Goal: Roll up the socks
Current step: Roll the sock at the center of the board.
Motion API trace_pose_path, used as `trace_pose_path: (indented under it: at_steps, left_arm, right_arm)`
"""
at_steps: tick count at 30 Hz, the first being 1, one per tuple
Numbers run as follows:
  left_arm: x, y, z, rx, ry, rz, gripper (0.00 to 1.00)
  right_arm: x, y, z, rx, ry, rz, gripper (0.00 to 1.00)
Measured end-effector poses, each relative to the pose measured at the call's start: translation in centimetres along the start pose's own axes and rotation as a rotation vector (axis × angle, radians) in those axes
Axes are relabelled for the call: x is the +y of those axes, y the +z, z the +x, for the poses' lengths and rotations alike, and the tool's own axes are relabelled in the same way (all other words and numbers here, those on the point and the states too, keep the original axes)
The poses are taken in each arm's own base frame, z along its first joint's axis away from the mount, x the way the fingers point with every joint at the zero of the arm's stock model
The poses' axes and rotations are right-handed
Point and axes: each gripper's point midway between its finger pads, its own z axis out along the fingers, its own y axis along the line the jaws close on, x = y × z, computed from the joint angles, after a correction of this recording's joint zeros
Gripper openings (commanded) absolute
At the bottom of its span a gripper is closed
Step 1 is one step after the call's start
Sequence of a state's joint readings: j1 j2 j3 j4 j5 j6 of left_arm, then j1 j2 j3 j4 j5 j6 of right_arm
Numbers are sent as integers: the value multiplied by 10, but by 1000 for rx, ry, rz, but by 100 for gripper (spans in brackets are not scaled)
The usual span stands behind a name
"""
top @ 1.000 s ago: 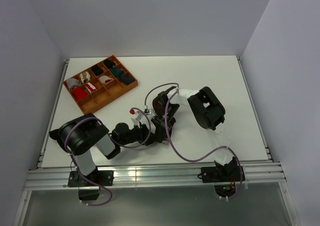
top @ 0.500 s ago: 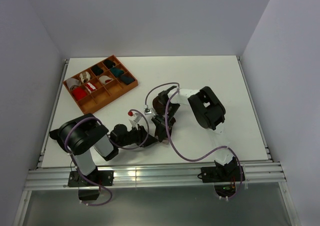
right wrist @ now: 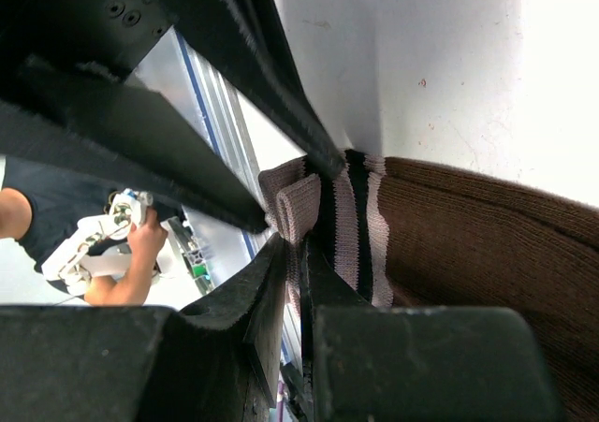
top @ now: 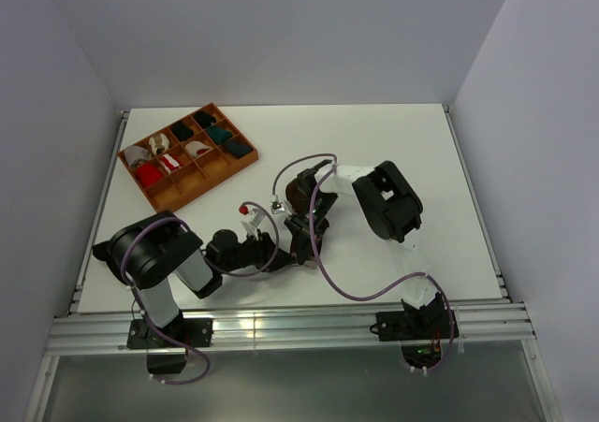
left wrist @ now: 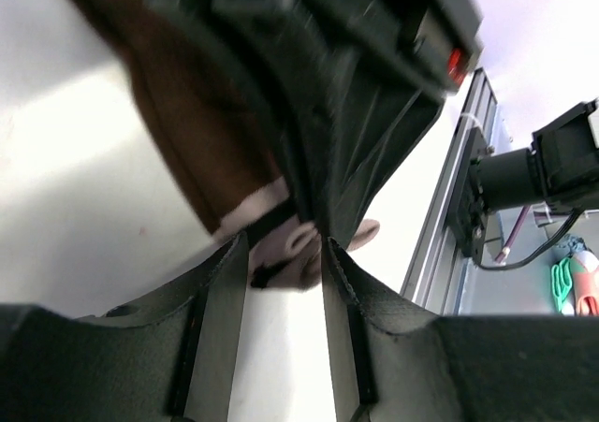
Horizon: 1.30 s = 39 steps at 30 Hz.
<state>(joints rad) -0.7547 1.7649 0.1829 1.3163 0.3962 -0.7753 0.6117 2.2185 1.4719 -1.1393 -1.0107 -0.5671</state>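
Observation:
The dark brown sock (right wrist: pixel 468 244) lies on the white table, its pale pinkish striped cuff (right wrist: pixel 351 225) towards the near edge. My right gripper (right wrist: pixel 298 249) is shut on a folded edge of the cuff. In the left wrist view the sock (left wrist: pixel 206 132) runs up left and its cuff (left wrist: pixel 290 254) sits at the tips of my left gripper (left wrist: pixel 285 244), whose jaws stand apart around it. In the top view both grippers, left (top: pixel 279 250) and right (top: pixel 301 250), meet near the table's front middle. The arms hide most of the sock there.
An orange compartment tray (top: pixel 178 195) with red, white, teal and dark sock bundles stands at the back left. The metal rail of the table's near edge (left wrist: pixel 440 216) runs close in front of the grippers. A purple cable (top: pixel 346 296) loops across the table front.
The left gripper has shifted slightly towards the left and the near edge. The right gripper stays on the cuff in nearly the same place.

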Motion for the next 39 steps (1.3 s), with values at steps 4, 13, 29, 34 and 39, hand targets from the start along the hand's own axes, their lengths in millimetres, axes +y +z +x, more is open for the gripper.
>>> trace_pose_path:
  at_steps: [4,13,29,34,39]
  left_arm:
    - [-5,6,-8,-16,11,20,36]
    - [-1,7,-3,1,3,13,37]
    - [4,7,4,23,-38,-5,9]
    - [4,7,3,20,-49,-5,0]
    - [0,6,-5,16,-71,-32,0]
  right_arm:
    - [0,0,0,0,0,1,5]
    - [-1,-1,1,0,4,3,4]
    - [-5,0,1,6,12,9,6]
    - [-11,1,0,3,30,43,22]
    - [-16,-2,0,-22,40,114,38]
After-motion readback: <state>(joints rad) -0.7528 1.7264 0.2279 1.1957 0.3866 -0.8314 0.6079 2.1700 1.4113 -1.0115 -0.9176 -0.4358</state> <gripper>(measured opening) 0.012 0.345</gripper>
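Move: The sock's striped cuff stands between the left hand's open fingers, about 2 cm to the right of that hand's point and roughly level in depth and height. The brown body of the sock runs outward from it, its middle some 8 cm ahead of the left hand and 5 cm to its right. From the right hand, the cuff is right at its fingertips, still pinched, no more than 1 cm to its left. The left fingers, about two-fifths open astride the cuff, close fully and pinch its folded end beside the right fingertips, after that hand lifts and eases right about 1 cm, sinks some 1.5 cm and, once shut, starts up again. The right hand keeps its pinch until late, then presses down about 1 cm, edges forward and spreads its fingers around the cuff. ##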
